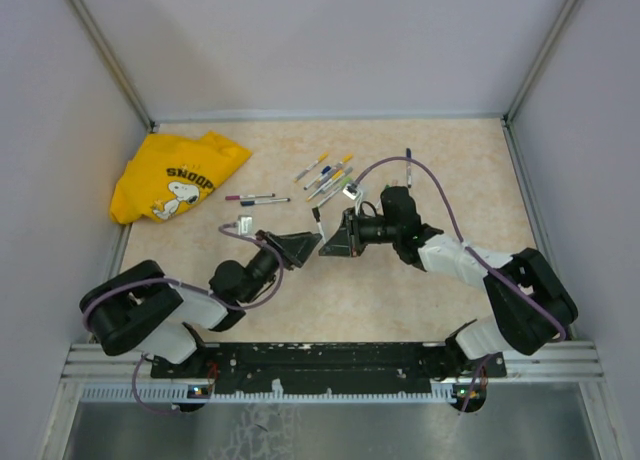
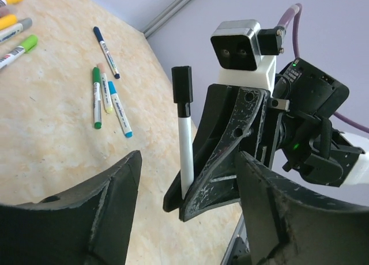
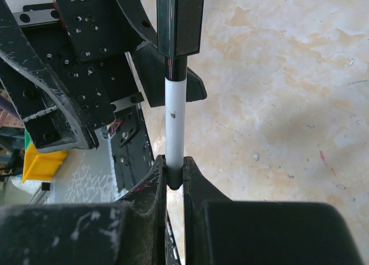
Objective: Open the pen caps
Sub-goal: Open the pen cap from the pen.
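Note:
A white pen [image 3: 174, 115] with a black pen cap [image 3: 180, 20] stands upright above the table. My right gripper [image 3: 174, 161] is shut on the lower end of its barrel. In the left wrist view the same black cap [image 2: 182, 83] tops the pen, which rises from the right gripper's tips. My left gripper [image 2: 189, 155] is open, its fingers [image 2: 115, 207] spread wide on either side and touching nothing. From above, the two grippers [image 1: 300, 250] [image 1: 328, 246] meet tip to tip mid-table with the pen [image 1: 318, 220] between them. Loose capped pens [image 1: 330, 175] lie beyond.
A yellow Snoopy cloth [image 1: 175, 175] lies at the back left. Two pens [image 1: 255, 197] rest beside it and a single pen [image 1: 408, 165] lies at the back right. Green, yellow and blue capped pens [image 2: 106, 98] lie on the tabletop [image 1: 440, 180]. Grey walls enclose three sides.

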You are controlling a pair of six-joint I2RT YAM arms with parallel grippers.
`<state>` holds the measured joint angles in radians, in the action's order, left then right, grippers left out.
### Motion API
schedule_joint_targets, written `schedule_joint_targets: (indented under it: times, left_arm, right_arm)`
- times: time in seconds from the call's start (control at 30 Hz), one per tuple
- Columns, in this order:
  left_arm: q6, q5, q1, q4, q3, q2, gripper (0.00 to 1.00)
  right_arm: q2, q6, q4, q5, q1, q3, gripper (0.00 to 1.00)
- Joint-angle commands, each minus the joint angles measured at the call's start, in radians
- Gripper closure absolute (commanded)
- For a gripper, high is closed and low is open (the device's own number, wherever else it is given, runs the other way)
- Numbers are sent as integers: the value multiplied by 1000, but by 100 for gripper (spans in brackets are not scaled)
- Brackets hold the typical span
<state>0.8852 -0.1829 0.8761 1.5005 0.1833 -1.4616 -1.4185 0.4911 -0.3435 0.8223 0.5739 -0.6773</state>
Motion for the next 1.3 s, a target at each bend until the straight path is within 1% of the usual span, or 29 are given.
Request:
schedule_joint_targets:
  times: [0.0, 0.07, 0.2, 0.37, 0.47, 0.57, 0.67, 0.77, 0.9, 1.03, 1.13, 1.27]
  left_arm:
    - [-78, -6, 8, 171, -53, 26, 24]
    - [-101, -18, 8, 223, -82, 36, 18]
    - [-150, -30, 8, 269, -130, 73, 8]
    - [-232, -17, 5, 284, -175, 150, 1]
    - [-275, -17, 3, 258, -197, 213, 0]
    - [-293, -21, 0, 157, -199, 298, 0]
    - [-302, -18, -1, -20, -177, 395, 0]
    - [-311, -16, -3, -159, -153, 493, 0]
    - [-321, -18, -8, -297, -138, 584, 0]
    - [-324, 27, -23, -415, -101, 629, 0]
    - [-316, 72, -37, -463, -72, 639, 0]
    - [-273, 160, -94, -510, -46, 644, 0]
  right_arm:
    - [7, -16, -22, 37, -3, -56, 100]
    - [6, -20, -20, 42, -6, -56, 100]
    - [3, -37, -10, 49, -6, -60, 100]
    - [3, -47, -6, 58, -6, -63, 100]
    - [3, -60, 4, 60, -6, -66, 100]
    - [2, -72, 13, 60, -6, -70, 100]
    - [-1, -76, 15, 64, -6, -69, 100]
    - [-9, -71, 12, 72, -6, -70, 100]
    - [-11, -72, 10, 75, -6, -70, 100]
    - [-13, -77, 11, 76, -6, -68, 100]
    - [-16, -83, 14, 77, -6, -69, 100]
    - [-17, -93, 19, 78, -6, -71, 100]
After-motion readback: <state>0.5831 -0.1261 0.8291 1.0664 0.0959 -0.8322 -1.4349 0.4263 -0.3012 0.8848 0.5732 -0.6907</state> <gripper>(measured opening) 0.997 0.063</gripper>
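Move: The marker's black cap stands upright above the right fingers, which already hold the white barrel near its lower end. From the empty left hand it is about 2 cm ahead, 3 cm to the right and 6 cm above; from the right hand point, roughly 9 cm up and 1 cm left. On the table, some 16 cm below the left hand, a lime marker lies 25 cm ahead and 3 cm right, a navy-capped marker 23 cm ahead and 16 cm left. The marker stays pinched by its lower barrel in the nearly still right hand while the left hand, already free of it, backs off some 5 cm to the left and 3 cm back. The left hand dips briefly, then climbs to end about 5 cm higher, fingers spreading to fully open and tipping up roughly 15 degrees. ##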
